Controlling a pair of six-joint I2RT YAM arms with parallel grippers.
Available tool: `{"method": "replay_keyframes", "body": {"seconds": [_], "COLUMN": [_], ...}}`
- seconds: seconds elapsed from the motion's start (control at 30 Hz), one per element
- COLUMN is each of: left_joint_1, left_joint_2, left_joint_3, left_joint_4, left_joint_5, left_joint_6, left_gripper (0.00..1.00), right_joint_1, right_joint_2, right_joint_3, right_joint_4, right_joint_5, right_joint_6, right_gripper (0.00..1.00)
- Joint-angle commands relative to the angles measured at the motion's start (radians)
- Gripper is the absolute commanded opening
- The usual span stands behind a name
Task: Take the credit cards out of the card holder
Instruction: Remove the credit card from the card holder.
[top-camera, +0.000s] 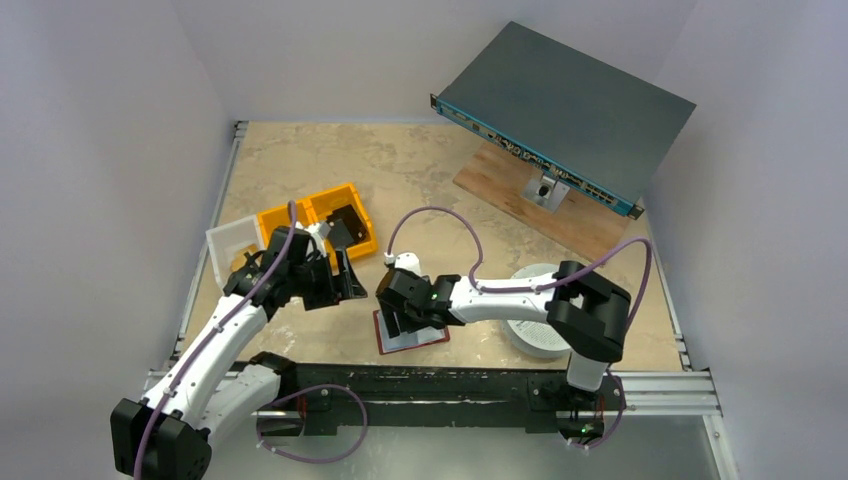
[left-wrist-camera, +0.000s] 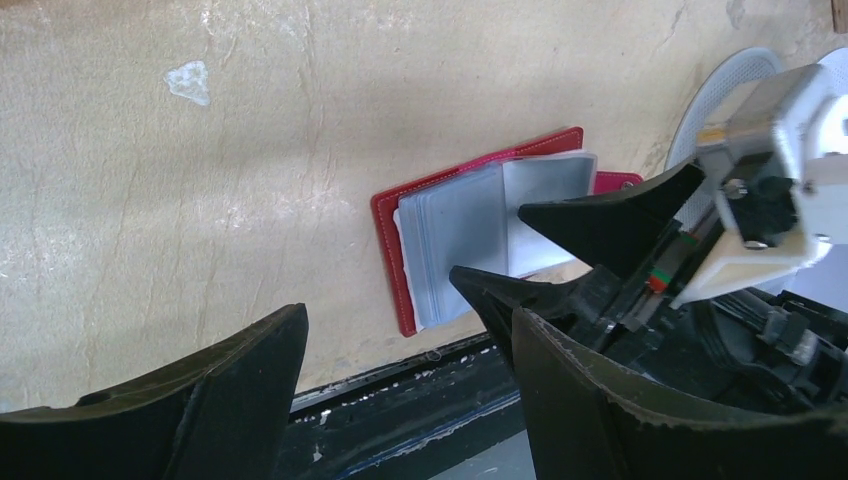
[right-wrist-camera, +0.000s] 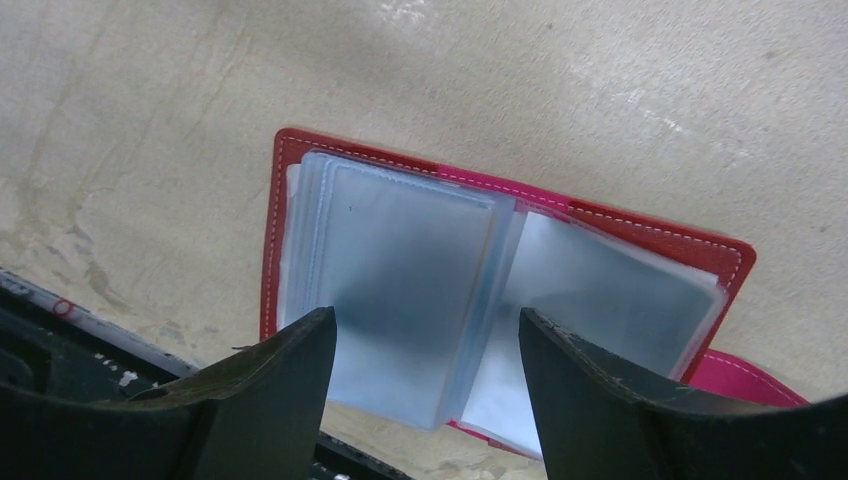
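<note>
The card holder (top-camera: 386, 346) lies open and flat on the table near the front rail, red outside (right-wrist-camera: 285, 200) and pale blue-grey inside (left-wrist-camera: 392, 250). A stack of pale blue-grey plastic sleeves (right-wrist-camera: 400, 260) rests on its left half (left-wrist-camera: 455, 235). My right gripper (top-camera: 402, 322) hovers right over it, open, its two black fingers (right-wrist-camera: 290, 370) straddling the stack with a wide gap (right-wrist-camera: 425, 320). In the left wrist view the right gripper (left-wrist-camera: 490, 243) shows its tips over the sleeves. My left gripper (top-camera: 348, 282) is open (left-wrist-camera: 408, 315) and empty, just left of the holder.
Yellow bins (top-camera: 300, 213) and a white bin (top-camera: 230, 240) sit behind the left arm, a black part (top-camera: 348, 222) in one yellow bin. A white round disc (top-camera: 535, 330) lies under the right arm. A grey rack unit (top-camera: 565, 105) stands on a wooden board at back right. A black rail (top-camera: 450, 385) runs along the near edge.
</note>
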Motion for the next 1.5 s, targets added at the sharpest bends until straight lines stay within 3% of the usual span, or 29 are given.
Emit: {"method": "replay_keyframes", "body": {"seconds": [0.0, 0.13, 0.4, 0.57, 0.77, 1.13, 1.47], "left_joint_1": [-0.003, -0.003, -0.006, -0.036, -0.078, -0.198, -0.232], "left_joint_2": [-0.005, -0.005, -0.001, 0.009, 0.042, 0.179, 0.32], "left_joint_3": [-0.006, -0.011, -0.051, -0.108, -0.172, -0.182, -0.198], "left_joint_4": [0.036, 0.036, 0.07, 0.137, 0.248, 0.392, 0.471], "left_joint_5": [0.024, 0.029, 0.064, 0.098, 0.137, 0.106, 0.061], "left_joint_6": [-0.014, -0.019, -0.054, -0.116, -0.191, -0.257, -0.254], "left_gripper": [0.74, 0.74, 0.74, 0.69, 0.48, 0.39, 0.36], "right_joint_1": [0.007, 0.006, 0.0, -0.03, -0.066, -0.117, -0.159], "right_joint_2": [0.043, 0.063, 0.042, 0.023, 0.008, 0.014, 0.014], "right_joint_3": [0.034, 0.011, -0.085, -0.151, -0.22, -0.316, -0.382], "right_joint_4": [-0.001, 0.005, 0.1, 0.182, 0.278, 0.42, 0.528], "right_joint_5": [0.024, -0.009, -0.069, -0.138, -0.211, -0.318, -0.401], "right_joint_6": [0.014, 0.034, 0.071, 0.08, 0.091, 0.12, 0.141], "right_gripper": [0.66, 0.59, 0.23, 0.1, 0.05, 0.0, 0.0]}}
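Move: Just under the open right fingers lies the card holder's left-hand stack of clear card sleeves, its middle about 2 cm to the left, level fore-and-aft, and 3 cm below. The holder's right pocket is some 6 cm to that hand's right and 2 cm ahead. From the left hand the sleeve stack lies about 9 cm right, 2 cm back and 10 cm down; the tray's black-card compartment is roughly 21 cm ahead and 3 cm left. Dipping 1.5 cm and edging 1 cm left, the right hand shuts its fingers fully, pinching the loose plastic of the top sleeve, and tilts some 25 degrees so its tips point more to the left. The left hand then swings about 7 cm right and 7 cm down, a little back, to the exposed card beside the right fingers, its tips tilting steeper and its gap narrowing by half; contact there is unclear. ##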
